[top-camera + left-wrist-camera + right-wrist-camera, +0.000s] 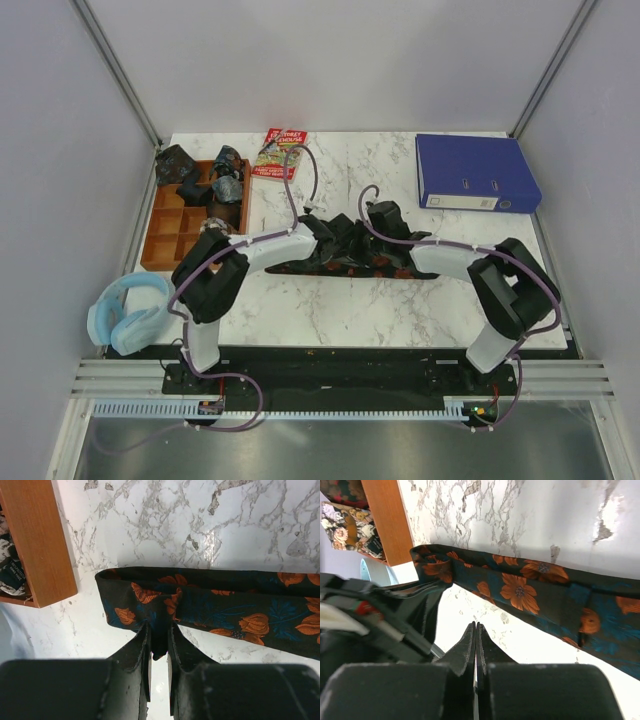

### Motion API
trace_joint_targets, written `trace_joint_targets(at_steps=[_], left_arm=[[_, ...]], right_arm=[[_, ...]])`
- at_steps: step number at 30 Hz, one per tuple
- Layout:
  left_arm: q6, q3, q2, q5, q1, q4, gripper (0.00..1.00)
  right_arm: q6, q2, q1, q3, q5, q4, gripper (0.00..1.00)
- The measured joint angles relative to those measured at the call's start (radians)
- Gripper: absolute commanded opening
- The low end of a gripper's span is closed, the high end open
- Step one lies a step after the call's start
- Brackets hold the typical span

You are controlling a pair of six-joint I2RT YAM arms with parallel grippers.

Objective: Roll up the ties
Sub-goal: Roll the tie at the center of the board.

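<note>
A long black tie [350, 266] with orange flowers lies flat across the middle of the marble table. Its left end is folded over. My left gripper [160, 626] is shut on the tie [225, 605], pinching a pleat of its near edge close to the folded end. My right gripper [476, 625] is shut with nothing between its fingers and hovers just short of the tie [520, 590], to the right of the left gripper [325, 232]. From above, the right gripper [383, 218] sits over the tie's middle. Small dark tie bundles [225, 187] rest in and on the wooden organiser.
A wooden compartment organiser [165, 225] stands at the left of the table, its corner close to the tie's folded end [37, 545]. A red-and-green booklet [280, 152] lies behind it. A blue binder [475, 172] lies at the back right. Light blue headphones [125, 312] sit off the table's left front.
</note>
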Motion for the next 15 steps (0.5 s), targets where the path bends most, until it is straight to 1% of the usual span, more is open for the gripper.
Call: trace_joint_targets(at_steps=[3, 5, 6, 8, 9, 11, 12, 15], left_arm=[[-0.001, 0.025, 0.046, -0.018, -0.016, -0.026, 0.09], [-0.001, 0.036, 0.062, -0.018, -0.023, -0.037, 0.18], [-0.001, 0.041, 0.068, -0.018, -0.025, -0.043, 0.26], [-0.001, 0.054, 0.077, -0.015, -0.026, -0.051, 0.35], [-0.001, 0.057, 0.079, -0.012, -0.027, -0.051, 0.42], [0.001, 0.061, 0.079, 0.003, -0.027, -0.049, 0.45], [0.001, 0.063, 0.079, 0.014, -0.029, -0.045, 0.52], [0.007, 0.064, 0.078, 0.045, -0.032, -0.034, 0.61]], right_arm=[[-0.004, -0.027, -0.019, -0.019, -0.001, 0.0, 0.0], [-0.009, -0.044, -0.037, -0.033, 0.0, -0.007, 0.0], [-0.012, -0.053, -0.046, -0.039, 0.0, -0.011, 0.0], [-0.02, -0.069, -0.061, -0.049, 0.0, -0.018, 0.0], [-0.023, -0.076, -0.067, -0.052, 0.0, -0.021, 0.0], [-0.03, -0.09, -0.079, -0.059, 0.001, -0.03, 0.0], [-0.034, -0.1, -0.085, -0.064, 0.001, -0.034, 0.0], [-0.043, -0.118, -0.094, -0.068, 0.001, -0.054, 0.0]])
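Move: The left hand still pinches the small flap of the tie's folded left end; that folded end centres about 3 cm to its left, 1 cm ahead and 2 cm below. From the same hand, the compartment tray's middle is some 25 cm left and 11 cm ahead, the magazine about 27 cm ahead and 6 cm left. From the closed right hand, the folded end lies roughly 14 cm left, 1 cm ahead and 5 cm below. The left fingers let go of the flap: the hand first sinks about 1 cm towards the table with the flap still pinched, then opens the fingers to about half, easing some 2 cm right. The right hand, fingers kept shut, draws away from the folded end, about 4 cm right and 1 cm up over the tie. ##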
